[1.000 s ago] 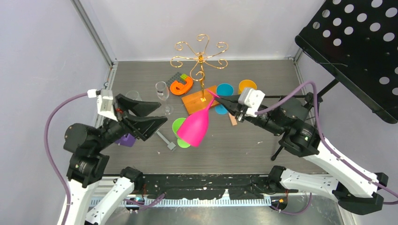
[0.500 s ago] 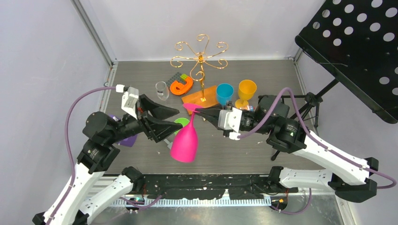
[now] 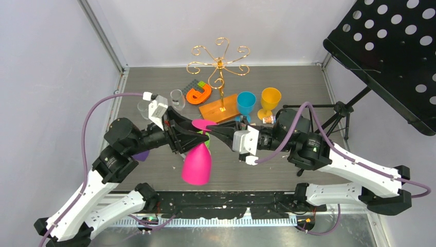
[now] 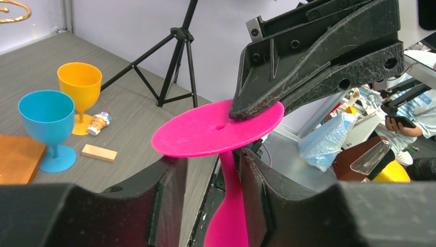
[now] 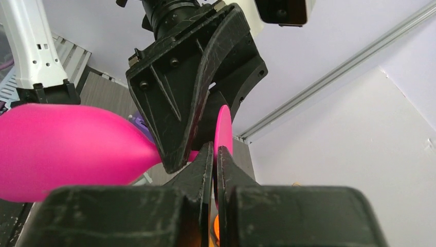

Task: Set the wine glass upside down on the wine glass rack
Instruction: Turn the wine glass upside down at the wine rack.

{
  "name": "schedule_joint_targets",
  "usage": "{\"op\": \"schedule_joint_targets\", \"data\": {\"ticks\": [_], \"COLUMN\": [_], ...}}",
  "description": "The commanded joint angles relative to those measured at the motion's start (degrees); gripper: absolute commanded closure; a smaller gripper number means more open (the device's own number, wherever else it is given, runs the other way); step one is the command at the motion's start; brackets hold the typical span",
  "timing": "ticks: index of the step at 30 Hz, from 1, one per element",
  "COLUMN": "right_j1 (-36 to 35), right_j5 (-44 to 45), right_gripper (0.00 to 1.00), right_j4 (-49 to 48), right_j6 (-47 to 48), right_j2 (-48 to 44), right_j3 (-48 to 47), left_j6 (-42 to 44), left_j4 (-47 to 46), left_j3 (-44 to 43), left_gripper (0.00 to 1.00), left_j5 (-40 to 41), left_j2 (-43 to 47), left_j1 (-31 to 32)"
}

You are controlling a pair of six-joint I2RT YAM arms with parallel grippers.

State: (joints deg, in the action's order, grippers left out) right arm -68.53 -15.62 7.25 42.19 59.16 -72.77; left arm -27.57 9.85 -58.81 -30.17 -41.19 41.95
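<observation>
The pink wine glass hangs upside down above the table's near middle, bowl down and foot disc on top. My right gripper is shut on the rim of that disc, pinching it edge-on. From the left, my left gripper straddles the stem just under the disc. It is open: the stem lies against the right finger, with a gap to the left one. The wine glass rack, gold wire on a wooden base, stands at the back, apart from both grippers.
A blue goblet, an orange goblet and a small toy figurine stand right of the rack. Clear glasses and an orange letter shape lie to its left. A black perforated stand on a tripod overhangs the right side.
The right arm carried the glass toward the near left. The left gripper moved in around the stem and its fingers narrowed.
</observation>
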Motion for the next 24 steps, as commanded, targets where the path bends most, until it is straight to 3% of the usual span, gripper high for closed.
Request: {"op": "schedule_joint_targets", "data": {"ticks": [1,8,13,16,18,21,24], "right_j1": [-1.7,-2.6,-2.7,-2.7,-2.7,-2.7,-2.8], "right_j5": [3.8,9.9,12.2,12.2,12.1,12.4,13.4], "right_gripper": [0.94,0.94,0.94,0.94,0.94,0.93,0.81], "right_j4": [-5.2,-11.4,-13.9,-14.0,-14.2,-14.9,-16.7], "right_j6": [2.4,3.9,4.6,4.6,4.5,4.3,4.0], "right_j2": [0.2,-1.1,-2.0,-2.3,-2.5,-2.9,-3.8], "right_j3": [-2.0,-0.1,1.5,2.0,2.3,3.2,5.1], "left_j6": [1.9,2.4,2.4,2.3,2.2,2.0,1.9], "left_j4": [0.4,2.3,2.5,2.5,2.5,2.5,2.6], "left_j3": [-1.6,-1.5,-1.5,-1.7,-1.8,-1.8,-1.8], "left_gripper": [0.61,0.72,0.72,0.82,0.97,1.00,1.00], "left_j5": [1.5,2.2,1.9,1.8,1.8,2.8,6.2], "left_j2": [-0.8,-0.3,-0.5,-1.2,-1.7,-2.1,-2.2], "left_j1": [1.3,1.6,1.8,1.9,2.0,2.2,2.2]}}
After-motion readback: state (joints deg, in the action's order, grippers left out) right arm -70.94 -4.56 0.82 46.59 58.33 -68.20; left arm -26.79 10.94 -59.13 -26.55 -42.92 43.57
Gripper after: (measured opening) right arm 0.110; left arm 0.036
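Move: The pink wine glass hangs foot-up, and its stem lies between my open left fingertips, about 1 cm back of their middle and level with them. From my right hand, already pinching the foot, the stem is some 2 cm to the left, 1 cm back and 3 cm below. From my left hand, the rack stands about 27 cm ahead, 5 cm right and 25 cm below; the green goblet is roughly 13 cm ahead, 2 cm left and 33 cm below. I close my left fingers from about half open to almost shut, pinching the pink stem just under the foot while the hand stays nearly put, creeping about 1 cm forward and down at the end. My right hand keeps its pinch on the foot, easing it some 2 cm forward, towards the rack, and turning about 10 degrees clockwise. ##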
